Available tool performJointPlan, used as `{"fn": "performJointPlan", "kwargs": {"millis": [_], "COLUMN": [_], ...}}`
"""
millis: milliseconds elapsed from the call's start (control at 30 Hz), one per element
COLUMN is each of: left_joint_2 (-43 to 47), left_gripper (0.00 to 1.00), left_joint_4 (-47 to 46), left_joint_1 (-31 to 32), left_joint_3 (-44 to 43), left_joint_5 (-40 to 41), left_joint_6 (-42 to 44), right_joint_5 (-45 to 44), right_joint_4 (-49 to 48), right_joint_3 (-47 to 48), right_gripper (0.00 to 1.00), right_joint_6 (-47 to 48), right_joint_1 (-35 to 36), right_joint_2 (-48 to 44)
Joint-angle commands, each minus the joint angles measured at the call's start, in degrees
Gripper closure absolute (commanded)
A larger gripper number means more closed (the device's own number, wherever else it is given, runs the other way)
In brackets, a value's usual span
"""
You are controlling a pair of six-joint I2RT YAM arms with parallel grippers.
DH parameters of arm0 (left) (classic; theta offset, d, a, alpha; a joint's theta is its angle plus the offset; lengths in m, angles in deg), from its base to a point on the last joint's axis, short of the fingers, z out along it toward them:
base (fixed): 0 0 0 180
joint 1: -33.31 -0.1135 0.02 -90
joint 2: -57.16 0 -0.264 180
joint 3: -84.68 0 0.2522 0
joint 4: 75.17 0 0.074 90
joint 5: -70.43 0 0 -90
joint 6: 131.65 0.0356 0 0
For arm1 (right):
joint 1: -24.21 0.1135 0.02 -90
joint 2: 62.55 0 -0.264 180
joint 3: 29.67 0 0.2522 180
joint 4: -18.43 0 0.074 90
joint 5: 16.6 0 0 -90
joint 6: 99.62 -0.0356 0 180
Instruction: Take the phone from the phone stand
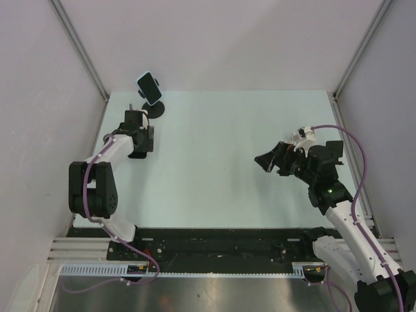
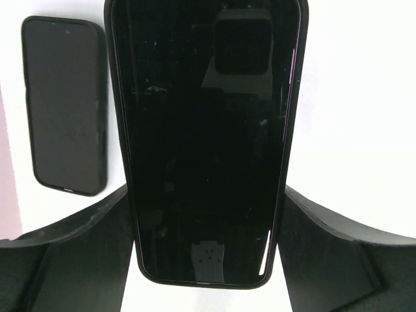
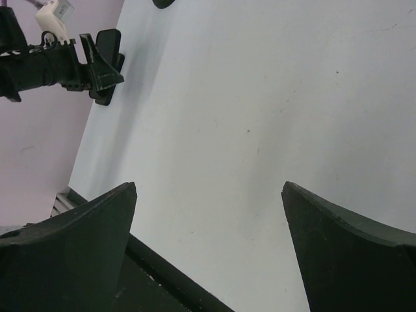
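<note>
The phone (image 1: 149, 86), black with a pale back, leans on its stand, whose round black base (image 1: 156, 109) sits at the table's far left by the back wall. My left gripper (image 1: 138, 112) is just in front of it. In the left wrist view the dark phone screen (image 2: 205, 130) fills the middle. My left gripper (image 2: 207, 186) holds another phone, not the one on the stand, with one finger (image 2: 78, 253) against each side of its lower half. My right gripper (image 1: 263, 161) is open and empty over the right of the table, as the right wrist view (image 3: 209, 184) shows.
A second dark phone shows left of the phone in the left wrist view and lies on the table. White walls close in the table on three sides. The black rail (image 1: 214, 244) runs along the near edge. The left arm (image 3: 58, 65) shows in the right wrist view.
</note>
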Motion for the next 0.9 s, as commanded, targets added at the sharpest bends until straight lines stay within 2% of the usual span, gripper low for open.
{"fn": "performJointPlan", "kwargs": {"millis": [0, 267, 367, 500, 667, 800, 867], "left_joint_2": [-3.3, -9.8, -10.9, -12.4, -13.7, -14.0, -14.2], "left_gripper": [0.88, 0.83, 0.82, 0.73, 0.66, 0.53, 0.51], "left_joint_4": [-1.9, -0.9, -0.7, -0.6, -0.2, 0.1, 0.3], "left_joint_1": [-3.5, -9.1, -9.9, -10.5, -10.8, -10.8, -10.8], "left_joint_3": [-5.7, -8.8, -8.8, -8.9, -9.3, -9.2, -9.2], "left_joint_5": [0.3, -5.4, -4.1, -3.3, -4.3, -3.8, -3.6], "left_joint_6": [4.1, 3.5, 3.8, 4.1, 4.1, 3.9, 3.5], "right_joint_5": [2.9, 4.4, 4.9, 6.4, 6.7, 6.5, 6.5], "right_joint_4": [-1.4, -3.5, -4.0, -4.9, -5.3, -5.1, -5.2], "right_joint_3": [0.4, 0.4, 0.4, 0.4, 0.4, 0.4, 0.4], "right_gripper": [0.0, 0.0, 0.01, 0.01, 0.01, 0.01, 0.01], "right_joint_6": [-0.5, -3.6, -3.8, -5.0, -5.7, -5.7, -5.7], "right_joint_1": [-0.2, -0.1, -0.1, 0.1, 0.6, 1.3, 1.6], "right_joint_2": [0.1, 1.8, 2.6, 3.6, 4.0, 4.2, 4.4]}}
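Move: Low over the left side of the table, the left hand already holds the removed phone; the lying phone it is being brought beside is about 14 cm to its left, 6 cm ahead and 8 cm below. The phone stand, with another phone on it, is some 24 cm ahead and 6 cm to the right, its middle 2 cm lower than the hand. From the empty right hand, the lying phone is roughly 65 cm left, 18 cm ahead and 22 cm below. Swinging left and sinking, about 6 cm each way, the left hand brings the held phone down close along the right side of the lying phone, edging slightly forward before easing back. Its fingers tip some 10 degrees steeper, the hand turns a little counter-clockwise, and the grip on the phone's sides stays shut as the hand settles to a stop. The open right hand drifts about 2 cm left. ##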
